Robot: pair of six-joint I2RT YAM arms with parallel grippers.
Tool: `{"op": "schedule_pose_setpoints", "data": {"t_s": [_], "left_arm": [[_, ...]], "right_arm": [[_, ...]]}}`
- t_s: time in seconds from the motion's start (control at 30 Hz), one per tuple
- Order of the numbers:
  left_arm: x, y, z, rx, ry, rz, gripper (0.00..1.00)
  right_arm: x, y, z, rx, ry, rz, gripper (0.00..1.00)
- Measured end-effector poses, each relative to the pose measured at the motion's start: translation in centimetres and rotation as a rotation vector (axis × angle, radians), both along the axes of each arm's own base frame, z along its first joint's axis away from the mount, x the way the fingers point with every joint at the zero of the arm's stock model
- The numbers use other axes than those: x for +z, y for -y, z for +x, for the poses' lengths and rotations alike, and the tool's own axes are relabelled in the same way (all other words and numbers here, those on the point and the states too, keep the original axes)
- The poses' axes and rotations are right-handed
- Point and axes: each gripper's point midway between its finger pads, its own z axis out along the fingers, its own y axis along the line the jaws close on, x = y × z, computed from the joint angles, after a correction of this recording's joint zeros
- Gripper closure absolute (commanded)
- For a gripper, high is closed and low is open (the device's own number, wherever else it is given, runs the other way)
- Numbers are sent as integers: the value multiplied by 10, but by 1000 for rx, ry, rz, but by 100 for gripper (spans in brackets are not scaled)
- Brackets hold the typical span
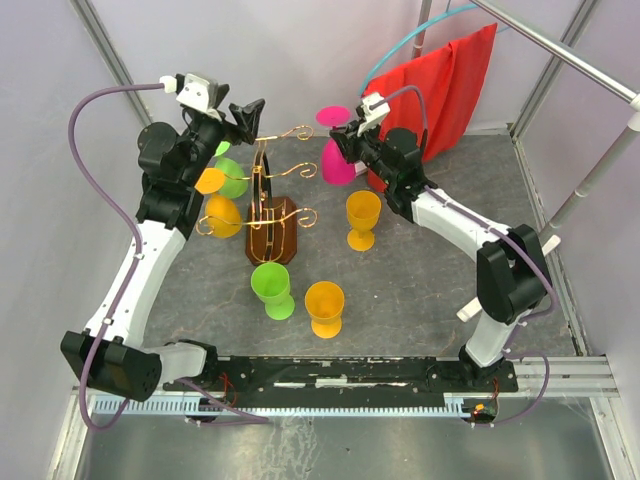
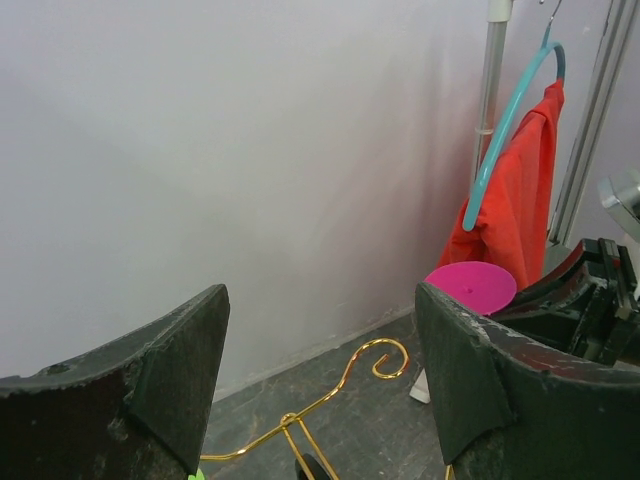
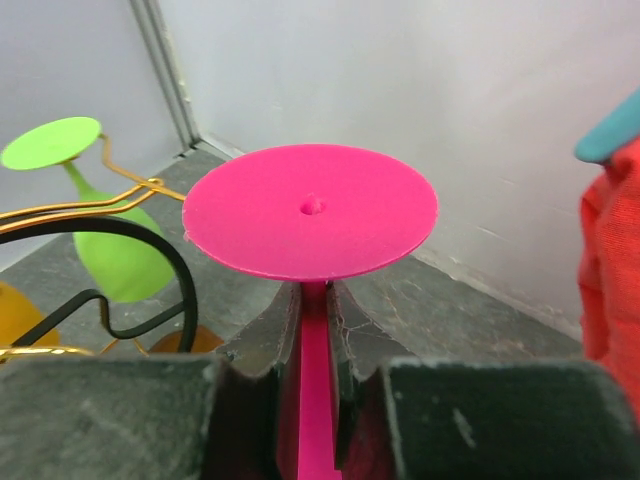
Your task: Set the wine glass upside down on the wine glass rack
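Observation:
A pink wine glass (image 1: 338, 165) is held upside down, foot up, to the right of the wine glass rack (image 1: 272, 232). My right gripper (image 1: 345, 140) is shut on its stem just under the round foot (image 3: 310, 210), with the fingers (image 3: 270, 325) pressed to both sides. The rack has a dark wooden base and gold wire arms ending in scrolls (image 2: 380, 360). A green glass (image 1: 232, 175) and an orange glass (image 1: 222, 215) hang bowl-down on its left arms. My left gripper (image 1: 250, 112) hovers open and holds nothing above the rack's back left arm, and the pink foot (image 2: 470, 285) shows beyond its right finger.
Three loose glasses stand upright on the grey mat: orange (image 1: 363, 218) right of the rack, green (image 1: 272, 290) and orange (image 1: 325, 308) in front of it. A red cloth (image 1: 450, 85) on a teal hanger hangs at the back right, close behind the right arm. White walls enclose the cell.

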Motion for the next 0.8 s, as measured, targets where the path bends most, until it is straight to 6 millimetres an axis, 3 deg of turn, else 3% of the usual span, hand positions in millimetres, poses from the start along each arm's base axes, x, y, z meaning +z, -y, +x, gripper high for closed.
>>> {"op": "schedule_pose_setpoints", "data": {"t_s": [0.27, 0.8], "left_arm": [[-2, -6, 4, 18, -4, 0, 18], [-12, -17, 21, 60, -23, 0, 17]], "right_arm": [[-3, -21, -13, 140, 87, 32, 99], [-46, -50, -11, 272, 88, 73, 99]]}}
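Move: The right hand already holds the pink wine glass upside down by its stem; the rack's far right hook lies about 8 cm to the left and 3 cm ahead, roughly level. The middle right hook is some 7 cm left and 7 cm back, and the standing orange glass about 7 cm right, 7 cm back and 20 cm below. From the left hand, the far hook is about 8 cm ahead, 9 cm right and 14 cm below. Right hand swings the gripped glass 5 cm left, turning 15 degrees counter-clockwise while sinking similarly, towards the far hook. ##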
